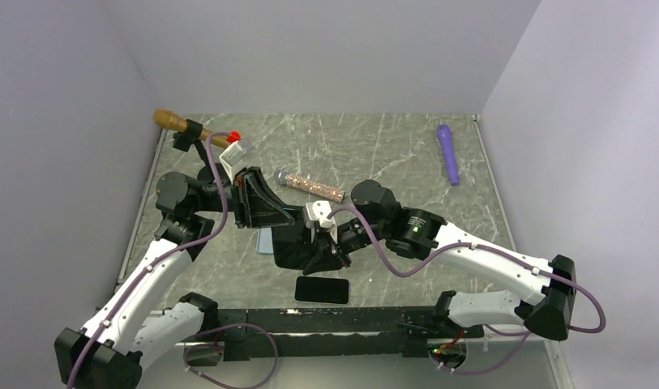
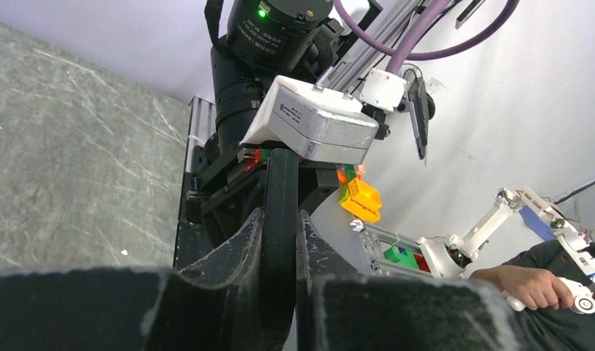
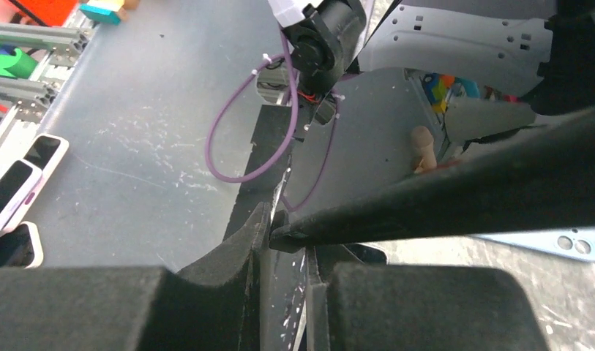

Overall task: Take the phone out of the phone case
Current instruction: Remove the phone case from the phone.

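Observation:
Both arms meet over the middle of the table, holding a black phone case (image 1: 293, 245) above it. My left gripper (image 1: 287, 219) is shut on the case's matte black edge (image 2: 279, 190), which stands upright between the fingers (image 2: 239, 252). My right gripper (image 1: 324, 258) comes in from the right and is shut on a thin glossy slab (image 3: 288, 292) that looks like the phone. A black rim (image 3: 440, 201) of the case runs off to the right just above those fingers. The top view does not show how much of the phone sits inside the case.
A second black phone (image 1: 322, 289) lies flat near the front edge. A light blue phone back (image 1: 265, 240) (image 3: 550, 245) lies under the held case. Further back are a glitter-filled tube (image 1: 311, 185), a brown bottle (image 1: 176, 123) and a purple stick (image 1: 448, 152).

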`<state>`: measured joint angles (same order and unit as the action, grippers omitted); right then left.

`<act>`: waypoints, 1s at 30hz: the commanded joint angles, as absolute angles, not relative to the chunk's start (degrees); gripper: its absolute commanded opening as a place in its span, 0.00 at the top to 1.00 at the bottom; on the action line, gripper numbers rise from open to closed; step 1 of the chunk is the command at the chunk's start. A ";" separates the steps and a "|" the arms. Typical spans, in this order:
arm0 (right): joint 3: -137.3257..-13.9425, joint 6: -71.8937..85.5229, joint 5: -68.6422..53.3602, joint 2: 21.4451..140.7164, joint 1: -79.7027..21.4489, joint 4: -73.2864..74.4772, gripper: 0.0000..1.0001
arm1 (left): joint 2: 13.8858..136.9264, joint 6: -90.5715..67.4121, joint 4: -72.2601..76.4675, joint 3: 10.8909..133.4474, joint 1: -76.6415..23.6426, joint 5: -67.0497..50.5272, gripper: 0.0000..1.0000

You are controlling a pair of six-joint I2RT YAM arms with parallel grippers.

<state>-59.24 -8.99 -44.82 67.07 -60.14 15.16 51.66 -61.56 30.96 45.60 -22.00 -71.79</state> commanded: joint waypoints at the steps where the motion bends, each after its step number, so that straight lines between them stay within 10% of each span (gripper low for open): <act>1: -66.34 -21.82 -39.28 65.63 -61.24 4.16 1.00 | 56.18 -72.47 32.13 44.77 -23.64 -67.77 1.00; 30: -67.92 -22.68 -31.64 67.27 -61.27 -2.65 1.00 | 62.71 -76.88 35.82 43.61 -23.64 -59.14 1.00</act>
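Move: The black cased phone is already pinched between both grippers, standing steeply. Its middle lies some 3 cm back and 6 cm below the left hand, and about 2 cm ahead, 4 cm left and 5 cm above the right hand. On the table, some 34 cm below the left hand, lie the bare phone, about 4 cm back and 8 cm right, and the blue case, about 13 cm ahead and 7 cm left. Keep both grips on the cased phone and take its upper end forward with the left gripper, about 5 cm and slightly right, rolling that hand's top forward by some 15 degrees, mostly late. Let the right gripper follow forward more slowly, about half as far, still pinching the lower right edge and rolling the opposite way, so the two twist against each other. ##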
